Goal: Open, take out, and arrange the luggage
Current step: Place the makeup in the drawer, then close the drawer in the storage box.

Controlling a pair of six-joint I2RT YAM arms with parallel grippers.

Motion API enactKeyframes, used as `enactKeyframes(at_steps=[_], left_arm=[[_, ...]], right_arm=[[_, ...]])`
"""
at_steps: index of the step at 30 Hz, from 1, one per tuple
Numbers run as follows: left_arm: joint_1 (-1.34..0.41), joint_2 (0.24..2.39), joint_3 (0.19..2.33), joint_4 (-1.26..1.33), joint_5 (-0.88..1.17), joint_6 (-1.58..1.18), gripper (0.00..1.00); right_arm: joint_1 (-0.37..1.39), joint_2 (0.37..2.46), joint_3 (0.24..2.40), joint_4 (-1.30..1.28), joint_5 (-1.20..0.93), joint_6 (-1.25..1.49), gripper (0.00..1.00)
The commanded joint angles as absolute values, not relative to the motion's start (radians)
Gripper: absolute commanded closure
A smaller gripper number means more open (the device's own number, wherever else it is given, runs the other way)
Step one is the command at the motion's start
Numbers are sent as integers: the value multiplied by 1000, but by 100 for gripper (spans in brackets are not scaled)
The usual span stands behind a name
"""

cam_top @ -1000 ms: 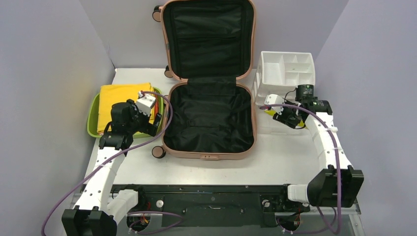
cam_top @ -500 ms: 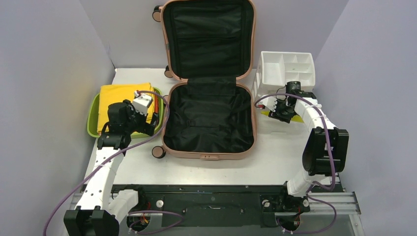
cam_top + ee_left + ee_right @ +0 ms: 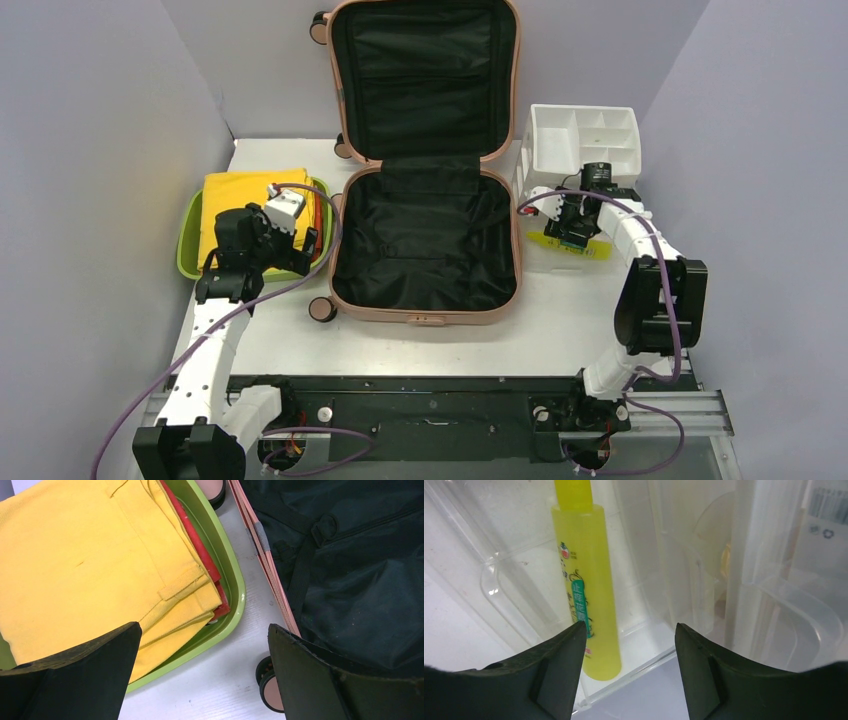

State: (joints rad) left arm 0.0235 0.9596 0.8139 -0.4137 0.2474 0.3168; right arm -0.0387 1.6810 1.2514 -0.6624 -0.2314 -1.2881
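Observation:
The salmon-pink luggage (image 3: 425,318) lies open in the middle of the table, its lid propped up against the back wall and its black lining (image 3: 360,580) bare. My left gripper (image 3: 305,243) (image 3: 205,680) hangs open over the strip of table between the lime-green tub and the luggage's front left wheel (image 3: 272,692), holding nothing. To the right of the luggage, my right gripper (image 3: 572,230) (image 3: 629,645) is open above a clear plastic tray (image 3: 744,605). A yellow bottle (image 3: 594,605) (image 3: 560,245) lies in that tray beside the left finger, free of both fingers.
The green tub (image 3: 187,240) (image 3: 235,580) at the left holds folded yellow cloth (image 3: 90,565) over red cloth (image 3: 200,550). A white drawer organizer (image 3: 585,140) stands at the back right. Grey walls enclose the table on three sides.
My right arm folded in toward the organizer and its jaws widened, leaving the yellow bottle lying in the clear tray. My left arm drifted slightly left.

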Motion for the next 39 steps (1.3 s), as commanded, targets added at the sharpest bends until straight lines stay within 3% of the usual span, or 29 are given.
enactKeyframes(at_steps=[1,7,14,18,23,39], left_arm=[[31,958,824,-375,273,301,4],[35,937,820,-378,280,301,4],[40,934,821,-372,299,299,4],[40,945,824,-371,307,296,4],[40,943,826,-375,300,297,4],[61,958,827,-376,280,298,4]], right_arm=[[-43,1591,1235,-623,-233,-1277,38],[-88,1414,1175,-655,-323,-1117,38],[-130,1246,876,-480,-350,-751,54],[-135,1217,753,-298,-333,-441,57],[-129,1256,710,-173,-273,-183,60],[-122,1521,800,101,-158,-9,66]])
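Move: The open clear drawer's front wall, which I go for, lies about 7 cm back from my right hand, level left to right and some 6 cm below. The yellow-green makeup bottle already lies in the drawer, its middle 1 cm back, 4 cm to the left and 5 cm down. The white drawer tower's middle is about 14 cm ahead, level sideways and 3 cm up. From my left hand the front wall is some 56 cm right, 2 cm ahead and 15 cm down. Clear of the bottle, I lift my right hand about 5 cm while drawing it back some 10 cm over the drawer's front wall, then sink it 12 cm outside. Meanwhile I roll it roughly 70 degrees clockwise about its fingers, still pointing down and forward, and narrow the gap. Last, I ease forward about 4 cm, bringing both fingertips against the front wall to push the drawer in. ##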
